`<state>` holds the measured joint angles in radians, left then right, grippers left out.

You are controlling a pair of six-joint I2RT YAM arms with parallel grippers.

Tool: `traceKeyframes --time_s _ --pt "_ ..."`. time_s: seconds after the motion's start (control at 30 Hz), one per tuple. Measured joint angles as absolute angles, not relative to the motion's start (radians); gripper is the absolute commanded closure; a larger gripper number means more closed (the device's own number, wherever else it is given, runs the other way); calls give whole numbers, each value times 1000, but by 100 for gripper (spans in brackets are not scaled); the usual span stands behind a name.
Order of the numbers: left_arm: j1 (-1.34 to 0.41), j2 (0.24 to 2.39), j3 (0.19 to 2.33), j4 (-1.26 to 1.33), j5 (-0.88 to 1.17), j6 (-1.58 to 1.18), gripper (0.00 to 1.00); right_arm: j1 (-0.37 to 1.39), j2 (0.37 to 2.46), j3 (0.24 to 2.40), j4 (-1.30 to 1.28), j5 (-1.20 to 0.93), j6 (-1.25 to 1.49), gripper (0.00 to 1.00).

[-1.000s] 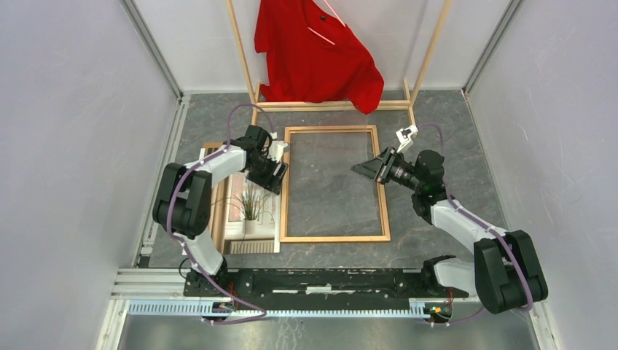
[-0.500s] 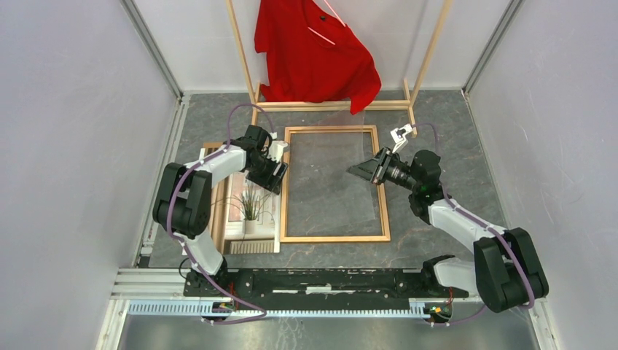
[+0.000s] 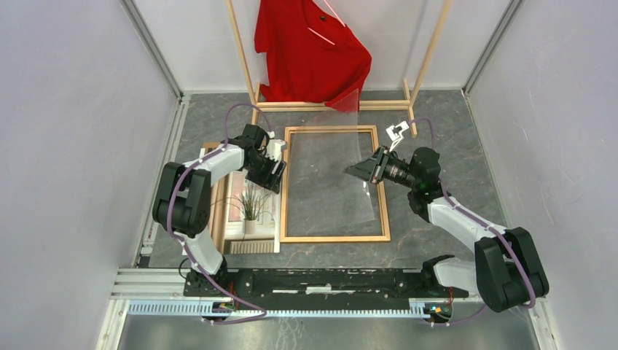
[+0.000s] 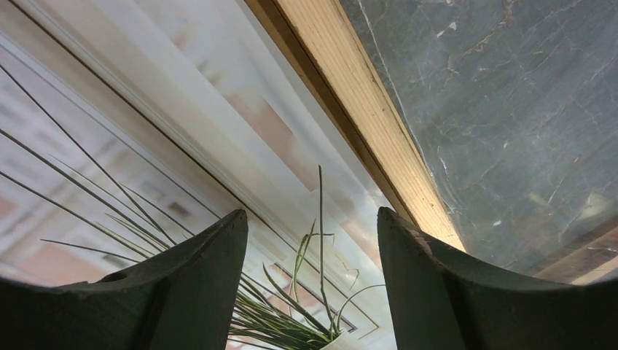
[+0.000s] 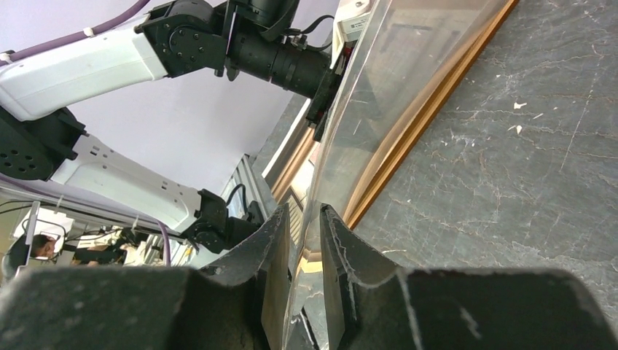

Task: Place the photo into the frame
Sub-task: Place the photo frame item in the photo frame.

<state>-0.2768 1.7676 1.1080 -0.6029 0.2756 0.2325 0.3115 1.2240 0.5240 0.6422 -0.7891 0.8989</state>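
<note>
The photo (image 3: 248,208), a print of a grassy plant in a white pot, lies flat left of the frame (image 3: 283,197). The frame is thin orange-brown wood lying on the grey floor. My left gripper (image 3: 274,165) hovers open over the photo's upper right part, beside the frame's left bar. In the left wrist view, the photo (image 4: 146,138) and frame (image 4: 357,109) show between the spread fingers (image 4: 197,284). My right gripper (image 3: 362,169) is shut on a clear sheet (image 3: 342,146), which tilts up over the frame. In the right wrist view, the clear sheet (image 5: 393,80) runs between the narrow jaws.
A brown backing board (image 3: 216,197) sticks out from under the photo's left side. A pale wooden rack (image 3: 331,106) with a red shirt (image 3: 313,51) stands just behind the frame. Grey walls close in on both sides.
The right gripper has moved a little left and up, lifting the clear sheet so it tilts more steeply, its far edge now in front of the shirt. The left arm has barely shifted.
</note>
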Motion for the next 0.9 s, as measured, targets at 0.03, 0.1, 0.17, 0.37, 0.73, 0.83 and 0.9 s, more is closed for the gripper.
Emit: traceKeyframes --time_s 0.03,0.1,0.17,0.37,0.73,0.83,0.9 --pt "-276 1768 1108 -603 277 233 27 311 1224 524 642 -789 896 73" --pt "-276 1769 1110 -604 280 232 27 311 1227 524 642 -791 892 73" --pt "-276 1769 1110 -604 280 232 27 311 1229 524 642 -793 890 73" --pt "-276 1772 1114 -607 280 231 28 311 1253 538 570 -773 820 74" --pt "-270 1776 1118 -604 262 232 28 262 1314 540 373 -729 686 75" --pt "-270 1779 1121 -606 260 232 28 249 1319 537 362 -729 675 76" --pt "-270 1783 1126 -611 260 232 28 246 1322 530 363 -728 672 75"
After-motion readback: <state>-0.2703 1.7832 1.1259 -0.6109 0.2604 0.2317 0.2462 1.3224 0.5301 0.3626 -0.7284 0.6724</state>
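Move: The right hand grips the raised right edge of the clear sheet. The middle of the wooden photo frame lies about 21 cm below, some 4 cm ahead and 3 cm left of this hand, its left rail 18 cm left and right rail 10 cm right, both 4 cm ahead; the photo is about 29 cm left, 1 cm ahead. From the left hand, low beside the left rail, the frame's middle lies about 17 cm right, level ahead and 2 cm below. Lower the clear sheet towards the frame like a lid closing on its left side: after a brief hold, bring the right gripper down about 8 cm, swinging it some 3 cm to the right and slightly forward, tipping the fingertips down about 15 degrees and keeping the grip. Keep the left gripper open and low against the outside of the frame's left rail. ##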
